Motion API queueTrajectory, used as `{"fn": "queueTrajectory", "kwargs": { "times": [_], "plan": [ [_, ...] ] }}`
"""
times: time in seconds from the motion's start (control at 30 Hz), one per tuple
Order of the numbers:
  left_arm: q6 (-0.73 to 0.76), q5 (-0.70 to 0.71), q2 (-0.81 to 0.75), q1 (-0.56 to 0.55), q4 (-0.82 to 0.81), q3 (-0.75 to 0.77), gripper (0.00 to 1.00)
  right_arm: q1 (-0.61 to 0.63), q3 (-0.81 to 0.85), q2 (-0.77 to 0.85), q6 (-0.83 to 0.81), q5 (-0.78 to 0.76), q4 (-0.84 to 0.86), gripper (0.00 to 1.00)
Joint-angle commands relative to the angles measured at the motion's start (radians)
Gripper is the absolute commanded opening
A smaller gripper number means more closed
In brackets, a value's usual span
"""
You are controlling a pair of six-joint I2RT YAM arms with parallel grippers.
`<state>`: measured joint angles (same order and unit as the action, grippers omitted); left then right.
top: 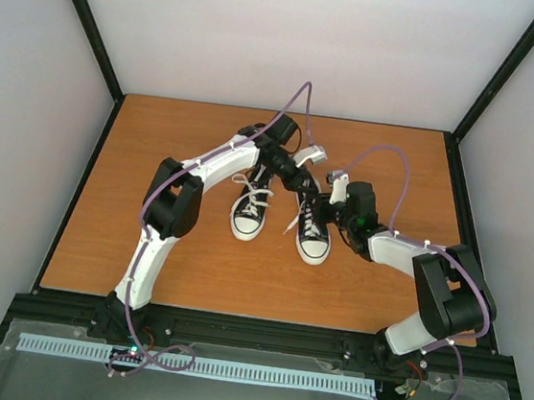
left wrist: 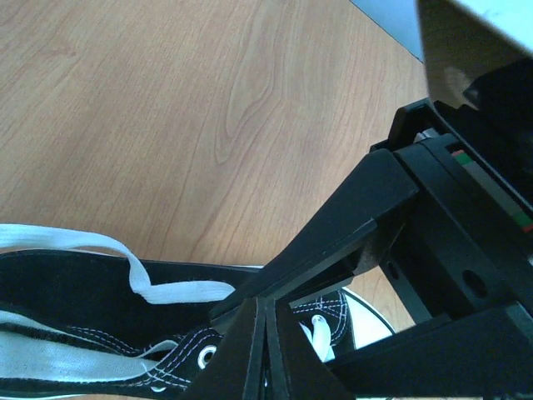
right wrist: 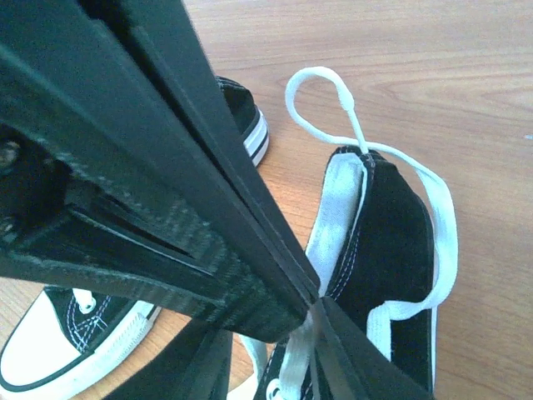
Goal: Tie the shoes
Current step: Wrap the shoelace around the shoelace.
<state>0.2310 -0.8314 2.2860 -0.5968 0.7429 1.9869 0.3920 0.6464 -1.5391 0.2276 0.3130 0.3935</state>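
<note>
Two black shoes with white toe caps stand side by side mid-table, the left shoe (top: pixel 248 215) and the right shoe (top: pixel 313 239). Both grippers hover over the right one. My left gripper (top: pixel 300 183) is at its heel end. In the left wrist view its jaws (left wrist: pixel 258 304) are pressed together, and a flat white lace (left wrist: pixel 179 292) runs in at their tips over the black canvas (left wrist: pixel 75 292). My right gripper (top: pixel 324 205) comes in from the right. Its tips (right wrist: pixel 315 298) are closing on a white lace (right wrist: pixel 293 358) above the shoe's opening (right wrist: pixel 391 242). A free lace loop (right wrist: pixel 321 83) sticks up behind the heel.
The wooden table (top: pixel 146 244) is boxed in by pale walls and black frame posts (top: pixel 85 15). A black rail (top: pixel 261 335) and a white perforated strip (top: pixel 228 369) run along the near edge. The other shoe's toe cap (right wrist: pixel 50 350) lies close to the right gripper.
</note>
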Motion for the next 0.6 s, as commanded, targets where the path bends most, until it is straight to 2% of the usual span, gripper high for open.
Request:
{"fn": "queueTrajectory", "kwargs": {
  "times": [0.0, 0.1, 0.2, 0.23, 0.3, 0.37, 0.47, 0.57],
  "plan": [
    [-0.013, -0.034, 0.010, -0.003, -0.011, 0.039, 0.01, 0.008, 0.024, -0.015, 0.009, -0.043, 0.045, 0.22],
    [-0.009, -0.031, 0.012, -0.003, -0.010, 0.038, 0.01, 0.008, 0.024, -0.012, 0.013, -0.041, 0.045, 0.11],
    [-0.001, -0.025, 0.011, -0.003, -0.002, 0.042, 0.03, 0.008, 0.024, -0.006, 0.009, -0.039, 0.033, 0.06],
    [0.007, -0.023, 0.010, -0.003, 0.005, 0.048, 0.08, 0.008, 0.023, -0.004, 0.006, -0.040, 0.029, 0.04],
    [0.033, -0.004, 0.013, -0.003, 0.048, 0.076, 0.32, 0.008, 0.020, -0.006, 0.002, -0.044, 0.026, 0.03],
    [0.087, 0.023, 0.021, -0.002, 0.123, 0.139, 0.45, 0.008, 0.018, -0.012, -0.001, -0.044, 0.026, 0.03],
    [0.192, 0.058, 0.030, 0.002, 0.249, 0.235, 0.53, 0.008, 0.021, -0.023, 0.002, -0.033, 0.028, 0.03],
    [0.231, 0.099, 0.015, 0.028, 0.272, 0.257, 0.57, 0.008, 0.024, -0.027, 0.001, -0.028, 0.027, 0.03]
  ]
}}
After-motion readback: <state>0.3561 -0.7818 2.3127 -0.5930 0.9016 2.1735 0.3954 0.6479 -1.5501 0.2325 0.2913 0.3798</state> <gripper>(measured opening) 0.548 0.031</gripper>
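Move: The right hand goes for the shoelace held in the left fingertips; it is about 1 cm ahead of the right hand point and 1 cm to its left, at its height. From the right hand, the worked shoe's middle lies some 3 cm back, 2 cm left and 8 cm below, a loose lace tail about 5 cm back and 6 cm left, equally low, and the other shoe roughly 17 cm left, 3 cm back and 8 cm below. For the left hand, the held lace sits right at its closed fingertips. The right hand stays almost in place just above the worked shoe, sinking under 1 cm, while its partly open fingers shut and pinch the shoelace right beside the left fingertips. Once they have closed on it, the left hand opens to about half, lets go of the lace and lifts away about 3 cm up and 1 cm forward, fingers tilting up slightly by some 5 to 10 degrees. ##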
